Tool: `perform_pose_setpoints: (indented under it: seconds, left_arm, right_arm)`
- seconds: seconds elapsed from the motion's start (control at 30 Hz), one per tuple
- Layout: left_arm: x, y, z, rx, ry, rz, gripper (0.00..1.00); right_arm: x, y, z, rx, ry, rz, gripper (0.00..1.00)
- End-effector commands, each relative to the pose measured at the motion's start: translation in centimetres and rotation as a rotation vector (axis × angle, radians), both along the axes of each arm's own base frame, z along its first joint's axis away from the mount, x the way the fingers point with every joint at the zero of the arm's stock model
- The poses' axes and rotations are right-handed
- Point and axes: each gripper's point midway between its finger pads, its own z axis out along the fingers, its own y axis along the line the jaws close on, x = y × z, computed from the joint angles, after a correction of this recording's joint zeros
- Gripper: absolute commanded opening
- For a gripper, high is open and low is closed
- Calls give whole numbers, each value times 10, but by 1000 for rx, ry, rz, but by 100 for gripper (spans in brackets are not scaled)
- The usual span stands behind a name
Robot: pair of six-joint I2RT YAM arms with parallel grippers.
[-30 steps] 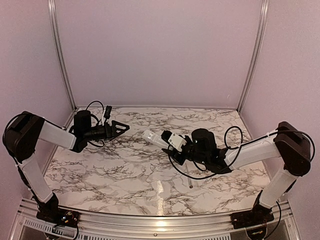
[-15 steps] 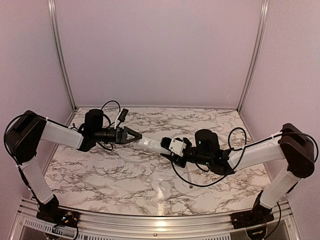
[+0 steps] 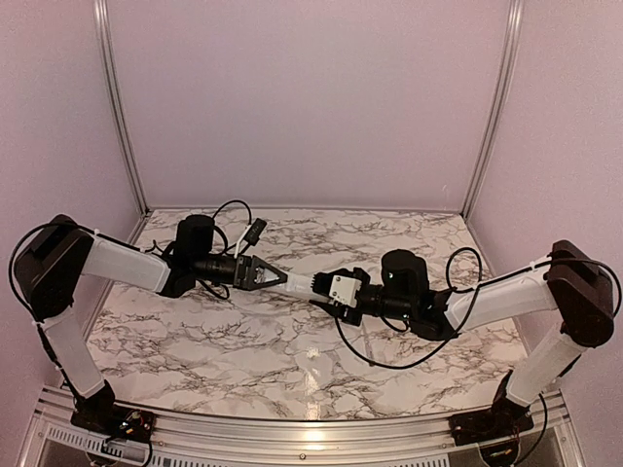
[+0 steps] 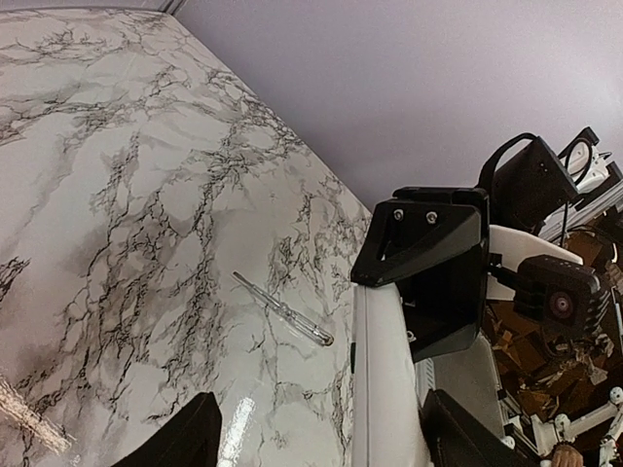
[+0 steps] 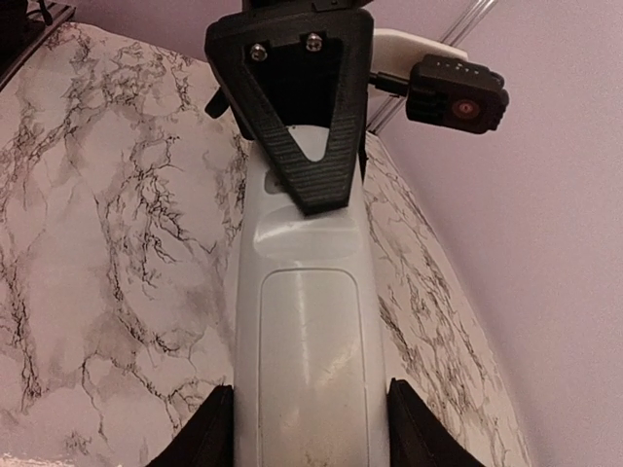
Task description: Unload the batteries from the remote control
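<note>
My right gripper [image 3: 321, 285] is shut on the white remote control [image 3: 300, 281] and holds it above the marble table, pointing left. In the right wrist view the remote control [image 5: 302, 321] fills the gap between my right gripper's [image 5: 307, 428] fingers, with its back panel facing up and closed. The batteries are hidden. My left gripper [image 3: 275, 276] is open around the remote's free end. One of its black fingers [image 5: 302, 126] lies over that end. In the left wrist view the remote control [image 4: 384, 389] sits near the right finger of my left gripper [image 4: 321, 438], with a wide gap on the other side.
A long thin grey stick [image 4: 282, 309] lies flat on the marble table [image 3: 243, 331] below the remote. Lilac walls and metal posts close in the table at the back and sides. The left arm's wrist camera [image 5: 458, 97] hangs just beyond the remote's far end.
My left arm has swung right from the back left until its jaws are around the remote's end, and they have narrowed. My right arm has carried the remote a little left and levelled it.
</note>
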Motion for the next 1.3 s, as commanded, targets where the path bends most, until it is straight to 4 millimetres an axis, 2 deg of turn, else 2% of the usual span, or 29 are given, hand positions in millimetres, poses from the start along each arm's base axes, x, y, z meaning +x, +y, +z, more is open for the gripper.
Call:
perform_pose_setpoints:
  seconds: [0.0,0.2,0.6,0.8,1.17,1.27]
  left_arm:
    - [-4,-6,-1,-3,1,-43,71]
    - [-6,-8,-6,0,29,-61,65]
    - [-23,-15,-3,-15,20,-130,64]
    - [-23,-15,-4,-5,19,-126,63]
    - [-28,-16,-6,-5,26,-152,49]
    - [-30,-18,-5,-9,21,-165,42]
  right_arm:
    - [-1,7,19,44,-58,39,18]
    - [0,7,15,38,-65,39,17]
    - [-3,10,7,18,-72,66,16]
    - [-4,11,5,11,-68,75,16]
    - [-4,12,4,12,-65,82,15]
    - [-5,13,2,7,-62,87,15]
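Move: My right hand already holds the remote control, its free end reaching in between my open left fingers. The remote's middle lies about 5 cm to the right of my left hand and 1 cm back, at about the same height; from my right hand it is roughly 5 cm left and 2 cm ahead. From my left hand, the clear pen-shaped tool lies on the table some 20 cm right, 6 cm back and 16 cm below. I draw my left hand back about 2.5 cm and, by half as much, to the right along the remote towards its battery cover, turning some 5 degrees clockwise. The fingers straddling the free end narrow from wide to about half open, not yet visibly pinching. My right hand keeps its grip and stays nearly in place. ##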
